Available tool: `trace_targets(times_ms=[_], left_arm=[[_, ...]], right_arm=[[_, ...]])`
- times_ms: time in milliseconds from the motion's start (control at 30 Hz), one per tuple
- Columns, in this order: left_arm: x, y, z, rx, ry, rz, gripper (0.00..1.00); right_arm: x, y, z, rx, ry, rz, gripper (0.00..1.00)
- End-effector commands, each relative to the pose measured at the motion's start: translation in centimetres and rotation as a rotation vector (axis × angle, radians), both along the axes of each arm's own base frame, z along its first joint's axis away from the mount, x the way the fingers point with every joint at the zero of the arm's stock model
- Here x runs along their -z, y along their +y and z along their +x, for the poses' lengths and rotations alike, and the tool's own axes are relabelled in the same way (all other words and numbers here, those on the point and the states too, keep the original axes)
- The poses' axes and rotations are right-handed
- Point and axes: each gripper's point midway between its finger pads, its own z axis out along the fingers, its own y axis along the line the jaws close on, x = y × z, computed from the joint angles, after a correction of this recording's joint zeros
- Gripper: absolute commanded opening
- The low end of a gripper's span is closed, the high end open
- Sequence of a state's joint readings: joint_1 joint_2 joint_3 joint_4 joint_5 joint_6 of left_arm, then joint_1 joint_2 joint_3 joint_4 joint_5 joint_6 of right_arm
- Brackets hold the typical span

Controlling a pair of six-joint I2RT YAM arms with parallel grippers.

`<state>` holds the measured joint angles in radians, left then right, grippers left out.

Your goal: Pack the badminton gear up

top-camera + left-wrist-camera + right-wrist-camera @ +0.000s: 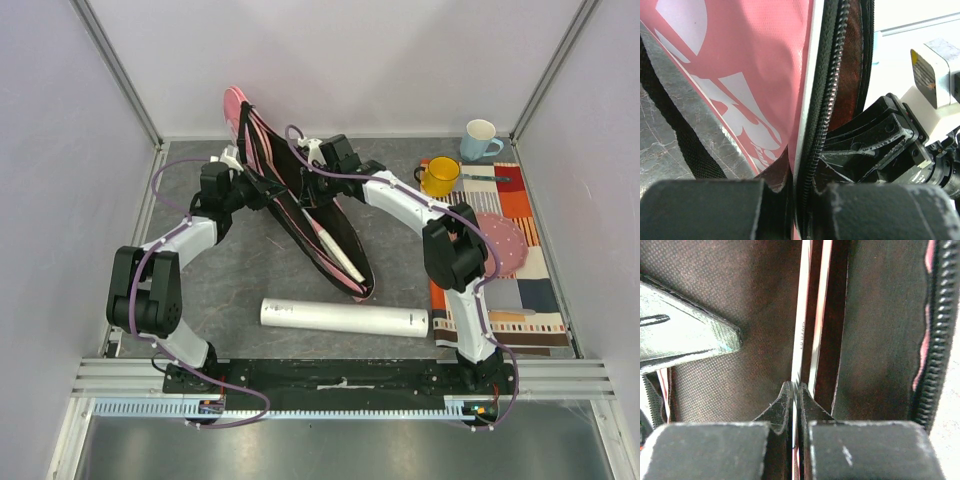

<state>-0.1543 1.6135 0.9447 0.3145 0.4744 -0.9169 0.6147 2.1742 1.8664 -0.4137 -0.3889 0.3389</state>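
The pink racket bag (300, 205) stands propped on edge mid-table, its black inside (715, 315) open. My left gripper (240, 183) is shut on the bag's zipper edge (827, 100), with the pink printed outside (755, 65) to its left. My right gripper (322, 160) reaches into the bag and is shut on a thin white racket shaft (800, 330). A white racket handle (338, 250) lies inside the bag. The long white tube (345, 318) lies on the table near the arm bases. In the close views, the left gripper (802, 187) and right gripper (796, 387) both show closed jaws.
A striped orange cloth (520, 290) covers the right side, with a pink round piece (502, 240) on it. A yellow cup (440, 176) and a pale blue cup (480, 138) stand at the back right. Walls enclose the table on three sides.
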Motion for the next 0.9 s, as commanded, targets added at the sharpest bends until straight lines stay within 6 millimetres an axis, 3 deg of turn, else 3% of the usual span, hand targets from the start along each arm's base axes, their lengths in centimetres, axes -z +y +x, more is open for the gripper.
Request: trace_targets(times_ms=[0,133,200,267,500,767,867], left_arm=[[-5.1,-1.8,0.2,0.072,-0.108,-0.072,0.02],[-4.5,-1.6,0.2,0.063,-0.098,-0.06,0.02],[-4.4,-1.5,0.3,0.059,-0.094,-0.057,0.02],[-4.4,-1.4,0.2,0.057,-0.095,-0.044,0.02],[-3.9,-0.9,0.2,0.043,-0.088,-0.02,0.02],[-4.3,-0.6,0.8,0.028,-0.083,-0.017,0.02],[-4.8,-0.5,1.1,0.018,-0.082,-0.011,0.02]], right_arm=[[-1.0,0.6,1.4,-0.004,-0.154,-0.032,0.0],[0.5,0.2,0.6,0.029,-0.144,-0.071,0.0],[1.3,-0.1,0.6,0.034,-0.134,-0.086,0.11],[1.1,-0.2,0.4,0.015,-0.144,-0.097,0.14],[-4.0,-1.6,0.0,-0.025,-0.182,-0.162,0.42],[-10.0,-2.5,-1.3,-0.063,-0.238,-0.115,0.55],[-11.8,-3.6,-2.7,-0.092,-0.277,-0.113,0.65]])
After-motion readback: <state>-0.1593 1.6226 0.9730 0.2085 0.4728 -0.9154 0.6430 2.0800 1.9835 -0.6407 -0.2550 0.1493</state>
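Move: The right fingers already pinch a racket shaft inside the open bag; the bag floor it is going to lies straight below them, roughly 6 cm down. The racket's grip is about 11 cm back and 7 cm right, and the white tube some 26 cm back and 8 cm right. The left hand still holds the bag's near rim; that patch of floor is about 3 cm back, 6 cm right and 9 cm below it. Right hand lowers the shaft about 3 cm, lets go, then rises some 8 cm; left keeps pinching the rim. ##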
